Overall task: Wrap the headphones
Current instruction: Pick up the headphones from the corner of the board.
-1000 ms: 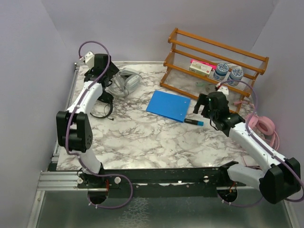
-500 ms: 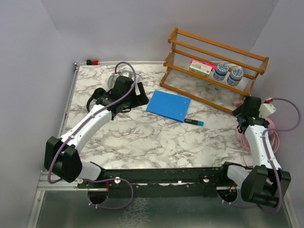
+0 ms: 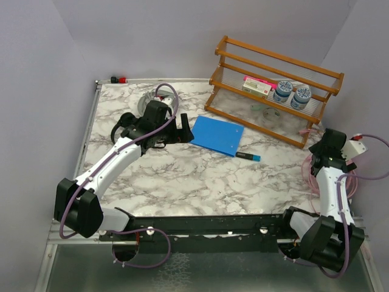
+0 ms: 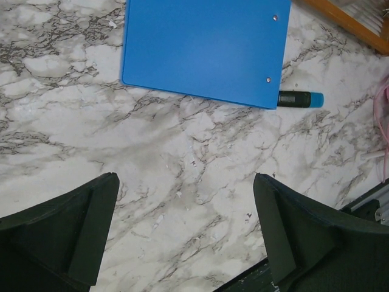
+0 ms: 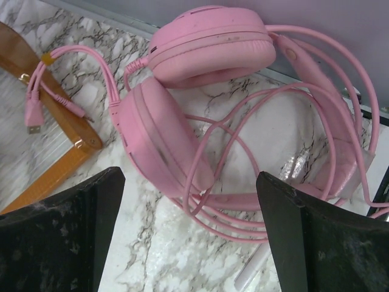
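Pink over-ear headphones (image 5: 206,42) lie at the table's right edge with their pink cable (image 5: 213,140) in loose loops and the plug (image 5: 33,115) near the rack's foot. My right gripper (image 5: 189,176) hovers open just above them, holding nothing; in the top view it (image 3: 328,143) covers most of them, leaving only cable (image 3: 308,173) in sight. My left gripper (image 4: 185,182) is open over bare marble beside the blue folder (image 4: 203,48). Grey-white headphones (image 3: 146,98) peek out behind the left arm at the back left. A thin black headphone band (image 3: 117,128) shows beside that arm.
A wooden rack (image 3: 273,85) with jars and a box stands at the back right. A black marker with a blue cap (image 3: 248,156) lies at the folder's near corner. The side wall runs close to the right arm.
The left arm swung from the back-left corner toward the centre beside the folder. The right arm swung from the table's middle out to the right edge, above the pink headphones. Both grippers stayed open.
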Available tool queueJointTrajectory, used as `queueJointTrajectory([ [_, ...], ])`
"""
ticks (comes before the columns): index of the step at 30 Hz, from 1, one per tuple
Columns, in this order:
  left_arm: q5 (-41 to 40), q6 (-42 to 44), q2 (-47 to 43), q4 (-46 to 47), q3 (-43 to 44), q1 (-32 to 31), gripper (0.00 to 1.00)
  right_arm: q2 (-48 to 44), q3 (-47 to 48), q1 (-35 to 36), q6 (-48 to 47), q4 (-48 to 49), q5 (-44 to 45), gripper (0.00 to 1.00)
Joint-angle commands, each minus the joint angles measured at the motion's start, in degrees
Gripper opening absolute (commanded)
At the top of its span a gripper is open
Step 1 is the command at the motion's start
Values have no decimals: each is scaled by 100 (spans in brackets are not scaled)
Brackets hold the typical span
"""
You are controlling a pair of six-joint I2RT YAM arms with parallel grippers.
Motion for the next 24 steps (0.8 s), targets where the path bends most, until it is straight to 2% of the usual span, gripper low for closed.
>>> queueJointTrajectory([
  [1,407,179,-36,162,-127,-24,99,249,-136,-264,-382,681,-446,100],
  [9,596,227,284,253,-84,-30,99,933,-210,-304,-656,1229,-823,100],
  [16,496,274,267,315,-159,-33,99,1253,-249,-304,-528,1237,-934,99],
  [18,497,283,249,346,-200,-33,99,1358,-244,-304,-492,1264,-975,93],
  [20,491,291,241,369,-231,-31,99,1483,-219,-304,-451,1243,-1054,80],
  [24,502,301,248,454,-309,-29,99,1382,-168,-305,-346,999,-1041,64],
])
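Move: The headphones' ear cup nearer the shelf, which the open right fingers are going for, lies about 4 cm ahead of the right hand, 1 cm to its right and some 8 cm below. The other pink ear cup is roughly 7 cm farther right of it and 2 cm nearer the base; the shelf's corner stands about 4 cm beyond it and 5 cm to its left. From the left hand that first cup is about 46 cm to the right, 4 cm back and 14 cm down. Ending with a finger on either side of the nearer pink ear cup, seemingly just touching it, the right hand sinks about 6 cm and reaches some 3 cm forward, easing into a straight descent. It turns slightly, and only near the bottom do the wide-open fingers close by about a third. The empty left hand sinks about 2 cm over bare table. ##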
